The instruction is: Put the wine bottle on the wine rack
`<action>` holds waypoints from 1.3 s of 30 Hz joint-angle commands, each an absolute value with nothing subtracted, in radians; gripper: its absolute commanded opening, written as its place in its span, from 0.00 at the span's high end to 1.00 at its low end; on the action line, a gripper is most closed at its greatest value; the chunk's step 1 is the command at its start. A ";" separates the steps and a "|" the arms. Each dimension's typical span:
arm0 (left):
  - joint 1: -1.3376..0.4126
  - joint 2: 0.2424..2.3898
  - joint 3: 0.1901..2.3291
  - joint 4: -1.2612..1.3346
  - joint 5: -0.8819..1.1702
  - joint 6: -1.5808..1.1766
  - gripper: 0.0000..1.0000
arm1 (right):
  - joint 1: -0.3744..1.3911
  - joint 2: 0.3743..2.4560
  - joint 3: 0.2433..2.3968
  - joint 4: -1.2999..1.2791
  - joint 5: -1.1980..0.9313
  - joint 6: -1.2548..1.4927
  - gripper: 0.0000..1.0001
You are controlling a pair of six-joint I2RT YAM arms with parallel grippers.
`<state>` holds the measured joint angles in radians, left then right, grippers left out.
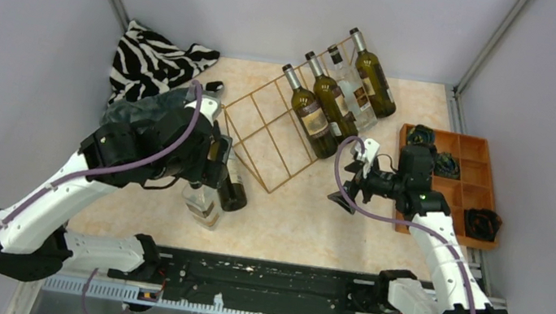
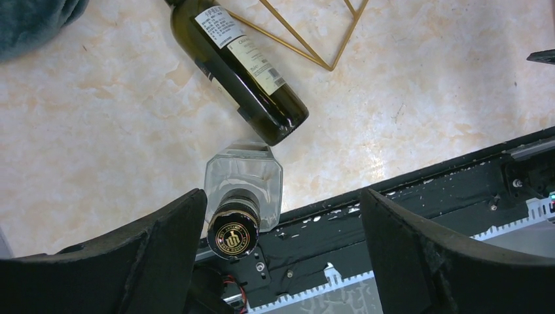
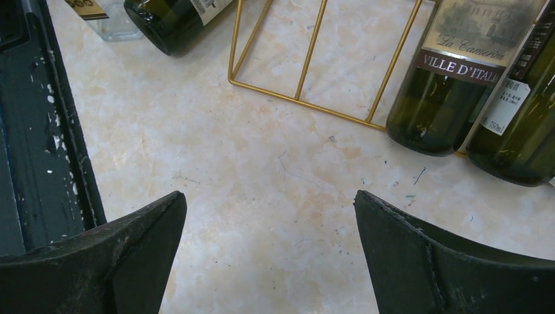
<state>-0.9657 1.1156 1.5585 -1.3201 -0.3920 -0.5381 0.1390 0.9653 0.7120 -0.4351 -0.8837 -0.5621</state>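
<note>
A clear glass bottle [image 2: 243, 176] with a black, gold-marked cap [image 2: 230, 237] stands upright near the table's front edge. Beside it a dark green wine bottle [image 2: 242, 65] lies on its side, base toward the front. My left gripper [image 2: 281, 216] hangs open above the clear bottle, whose cap sits close to the left finger [image 2: 163, 248]; from above the gripper [image 1: 213, 177] covers both bottle tops. The gold wire wine rack [image 1: 266, 131] holds several bottles [image 1: 323, 106] at its right end. My right gripper [image 1: 341, 184] is open over bare table, nothing between its fingers [image 3: 269, 203].
An orange compartment tray [image 1: 467, 192] with dark items sits at the right. A zebra-print cloth [image 1: 153, 61] and a teal cloth [image 1: 138, 108] lie at back left. The black base rail [image 1: 265, 282] runs along the near edge. Grey walls enclose the table.
</note>
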 commanded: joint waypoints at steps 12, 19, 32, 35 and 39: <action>-0.962 1.145 1.493 -1.412 -0.421 -0.570 0.11 | 0.133 0.972 0.721 -0.413 -0.896 -0.588 0.01; -0.962 1.135 1.419 -1.414 -0.402 -0.594 0.21 | 0.133 0.975 0.722 -0.413 -0.896 -0.588 0.01; -0.962 1.159 1.399 -1.413 -0.440 -0.580 0.39 | 0.133 0.978 0.719 -0.414 -0.897 -0.589 0.01; -0.962 1.168 1.403 -1.413 -0.441 -0.567 0.50 | 0.133 0.982 0.719 -0.415 -0.897 -0.591 0.01; -0.962 1.173 1.413 -1.414 -0.432 -0.549 0.84 | 0.133 0.982 0.719 -0.416 -0.897 -0.591 0.01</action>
<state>-0.9642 1.1606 1.3937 -1.3815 -0.4145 -0.5713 0.1390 0.9821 0.7120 -0.4355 -0.8833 -0.5739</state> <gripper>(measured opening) 0.371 0.985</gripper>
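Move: The clear bottle stands upright just below the left hand. Its middle is some 16 cm down, about 1 cm back and 2 cm to the left. A dark wine bottle lies beyond, roughly 15 cm ahead of this hand, 3 cm right and 26 cm down; the wine rack's near corner is about 10 cm ahead, 17 cm right and 28 cm below. From the right hand the clear bottle is about 38 cm left, 9 cm back and 3 cm lower. The clear bottle's neck is taken between the left fingers: the open hand sinks about 6.5 cm onto it, easing some 2 cm to the left and slightly back, while the wrist tips about 15 degrees so the fingers point more steeply down. The fingers begin closing on the way, pause briefly, then shut onto the neck around the cap and pinch it, the grip effort rising clearly at the end. ##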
